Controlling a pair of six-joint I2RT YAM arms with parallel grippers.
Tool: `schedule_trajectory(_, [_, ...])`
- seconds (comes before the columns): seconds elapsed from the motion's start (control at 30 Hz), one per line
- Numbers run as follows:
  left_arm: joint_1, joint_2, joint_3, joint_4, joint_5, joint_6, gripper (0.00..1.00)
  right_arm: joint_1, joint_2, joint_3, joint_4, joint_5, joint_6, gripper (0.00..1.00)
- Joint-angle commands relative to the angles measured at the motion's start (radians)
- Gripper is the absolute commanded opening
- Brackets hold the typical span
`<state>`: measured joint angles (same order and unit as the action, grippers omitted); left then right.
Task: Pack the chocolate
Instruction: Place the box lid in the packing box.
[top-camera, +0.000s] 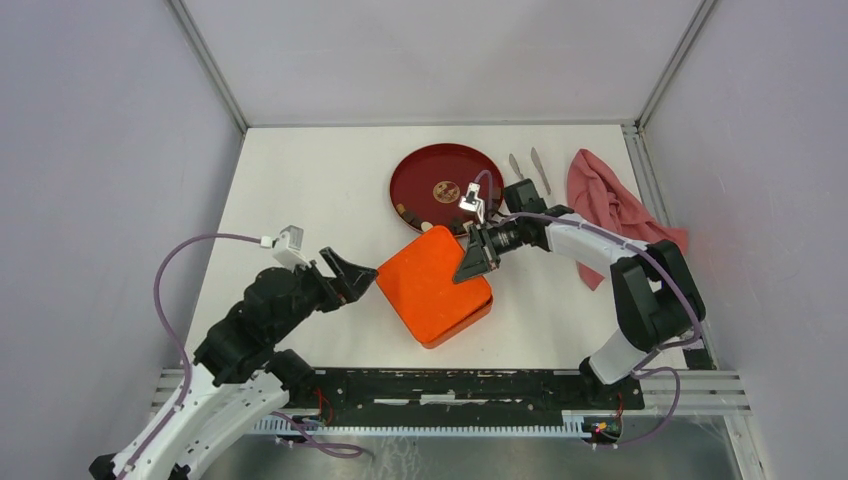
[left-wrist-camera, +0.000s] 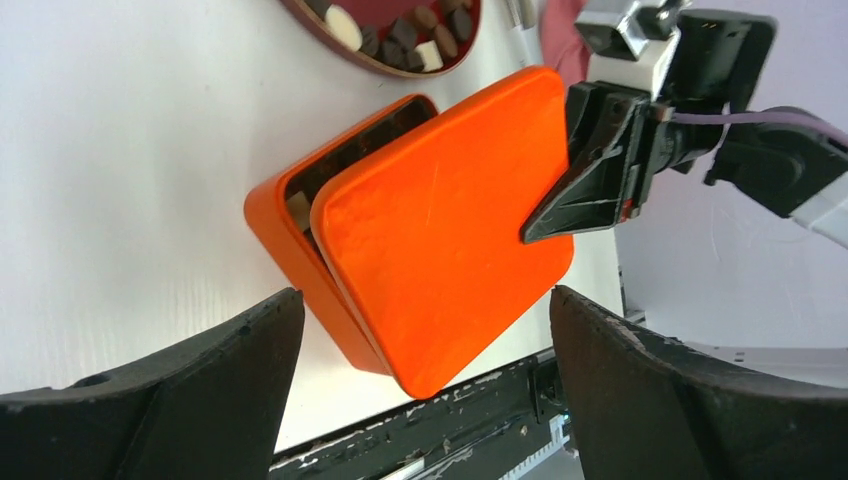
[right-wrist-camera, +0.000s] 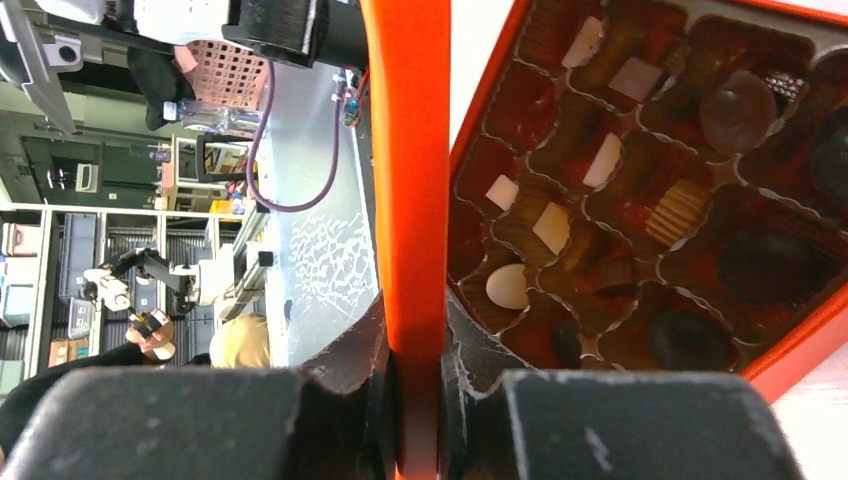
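An orange box (left-wrist-camera: 290, 215) lies mid-table with its orange lid (top-camera: 435, 285) resting askew over it, leaving a gap on the far left side. My right gripper (right-wrist-camera: 415, 330) is shut on the lid's edge (right-wrist-camera: 410, 150). In the right wrist view, chocolate (right-wrist-camera: 620, 150), dark and cream pieces, sits in the box's brown tray cells. More chocolate (left-wrist-camera: 405, 35) lies on the red plate (top-camera: 440, 165) behind the box. My left gripper (top-camera: 355, 275) is open, just left of the box, and holds nothing; the lid's near corner lies ahead between its fingers (left-wrist-camera: 200, 390).
A pink cloth (top-camera: 610, 205) lies at the back right, with metal tongs (top-camera: 530, 170) between it and the plate. A black rail (top-camera: 450, 385) runs along the table's near edge. Grey walls enclose the table on three sides.
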<state>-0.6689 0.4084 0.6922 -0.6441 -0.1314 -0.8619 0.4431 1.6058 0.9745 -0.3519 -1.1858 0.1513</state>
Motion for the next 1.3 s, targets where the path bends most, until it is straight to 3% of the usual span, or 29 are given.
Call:
schedule_trajectory(0.0, [0.004,0.017,-0.094,0.068,0.019,-0.138,0.95,0.011,0.056,0.049,-0.075,0.034,-0.039,0.00])
schedule_trajectory(0.53, [0.004,0.159,-0.280,0.306,0.121,-0.226,0.79,-0.025,0.111,0.018,0.056,-0.013,0.101,0.11])
schedule_trajectory(0.83, [-0.008,0.283,-0.248,0.322,0.122,-0.205,0.75,-0.030,0.126,0.018,0.022,-0.037,0.077,0.15])
schedule_trajectory(1.27, [-0.020,0.307,-0.254,0.330,0.118,-0.208,0.69,-0.028,0.109,-0.005,0.004,-0.023,0.072,0.22])
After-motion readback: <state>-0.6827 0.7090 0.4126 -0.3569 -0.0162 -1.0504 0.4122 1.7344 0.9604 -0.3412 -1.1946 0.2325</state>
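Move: The box lid's middle is about 15 cm to the left hand's right, level with it fore and aft and some 13 cm below; the packing box lies under the lid, about 16 cm to the right and 17 cm down. From the right hand, already pinching the lid's raised right side, the lid's middle is 7 cm left, 3 cm back and slightly below, with the round red tray's middle 19 cm ahead, 5 cm left and 12 cm down. Left hand sinks some 13 cm towards the lid's left corner, fingers narrowing; right lowers its pinched edge slightly. ##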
